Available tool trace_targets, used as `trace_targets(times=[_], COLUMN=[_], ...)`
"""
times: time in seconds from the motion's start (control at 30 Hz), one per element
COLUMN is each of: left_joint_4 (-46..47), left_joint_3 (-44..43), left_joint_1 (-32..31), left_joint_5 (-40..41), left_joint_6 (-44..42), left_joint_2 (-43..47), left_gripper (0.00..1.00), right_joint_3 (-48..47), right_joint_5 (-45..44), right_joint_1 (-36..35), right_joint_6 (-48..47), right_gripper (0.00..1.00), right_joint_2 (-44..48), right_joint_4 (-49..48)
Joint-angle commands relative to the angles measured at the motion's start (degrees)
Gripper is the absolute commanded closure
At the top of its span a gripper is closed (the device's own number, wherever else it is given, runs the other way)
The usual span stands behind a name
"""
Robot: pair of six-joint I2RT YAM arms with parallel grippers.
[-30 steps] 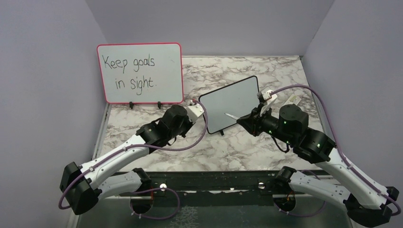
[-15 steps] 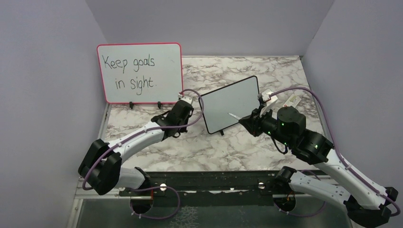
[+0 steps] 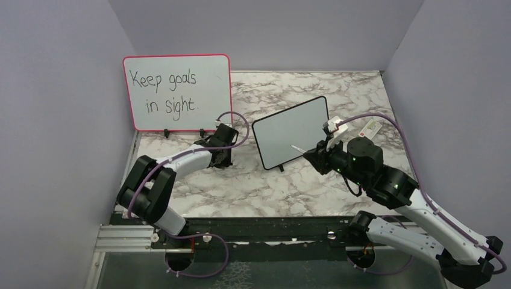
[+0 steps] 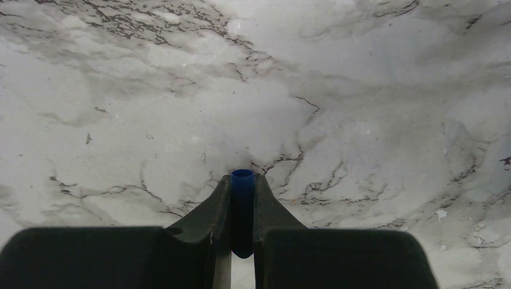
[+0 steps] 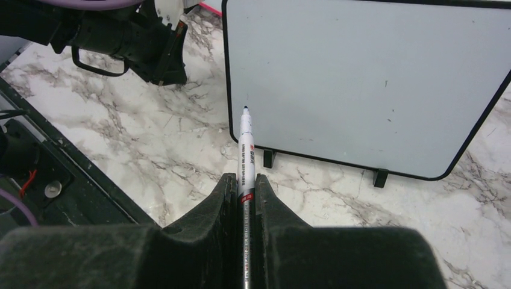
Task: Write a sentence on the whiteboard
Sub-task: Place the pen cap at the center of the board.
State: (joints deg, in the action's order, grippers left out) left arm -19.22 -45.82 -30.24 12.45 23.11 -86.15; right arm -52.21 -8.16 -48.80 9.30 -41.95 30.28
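The whiteboard (image 3: 292,129), small with a thin black frame and two feet, stands tilted at mid-table; its face (image 5: 373,78) is blank and no sentence shows on it. My right gripper (image 5: 244,177) is shut on a white marker (image 5: 246,150), uncapped, its dark tip just short of the board's lower left corner. From above, the marker (image 3: 295,147) pokes out of the right gripper (image 3: 313,153) in front of the board. My left gripper (image 4: 242,177) is shut on a blue marker cap (image 4: 242,198), pointing down at bare marble, left of the board (image 3: 222,158).
A larger pink-framed board (image 3: 178,93) with black handwriting stands at the back left, just behind the left gripper. Lilac walls close in left, right and back. A black rail (image 3: 241,232) runs along the near edge. The left arm (image 5: 126,36) lies to the left of the marker tip.
The left arm has swung left, away from the small board's edge, and dropped low over the marble near the pink board. The right gripper and marker have barely shifted.
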Motion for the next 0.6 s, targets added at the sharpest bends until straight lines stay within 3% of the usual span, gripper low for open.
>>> trace_targets(times=[0.0,0.43,0.57], left_joint_4=[1.58,-3.43,-5.03], left_joint_3=[-1.21,-2.05,-2.51], left_joint_1=[1.53,2.55,3.04], left_joint_5=[-4.22,-2.91,-1.2], left_joint_6=[1.48,1.59,0.96], left_joint_2=[-2.87,1.77,6.44], left_gripper=[0.92,0.6,0.38], right_joint_3=[1.04,-0.27,-0.37], right_joint_5=[-2.04,-5.15,-5.58], right_joint_1=[-0.18,-0.24,-0.18], right_joint_6=[-2.77,-8.13,-7.74], right_gripper=[0.99,0.99,0.99], right_joint_2=[0.02,-2.53,-3.07], right_joint_4=[-3.62,-3.74,-3.82])
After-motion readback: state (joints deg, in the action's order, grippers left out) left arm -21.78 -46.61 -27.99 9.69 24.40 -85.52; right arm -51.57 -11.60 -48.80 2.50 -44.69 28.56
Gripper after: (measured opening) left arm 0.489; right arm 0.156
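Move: Right under the left hand, about 1 cm down, is the bare table spot for the pen cap still pinched in its fingers. From that hand the blank whiteboard's middle stands some 25 cm right, 7 cm ahead and 8 cm up; the written board's is about 18 cm left, 19 cm ahead and 12 cm up. From the right hand, which holds the pen, the blank board is roughly 16 cm ahead, 3 cm left and 15 cm down; the cap spot is 9 cm ahead, 27 cm left and 24 cm down. Lowering the pen cap the last 1 cm or so onto the marble top, the left hand pauses there and spreads its fingers to about half open, letting go of the cap, then begins to lift by about 1 cm. Meanwhile the right hand keeps its grip on the pen and eases some 2 cm forward and 1 cm down towards the blank whiteboard, its left side rolling down a little. ##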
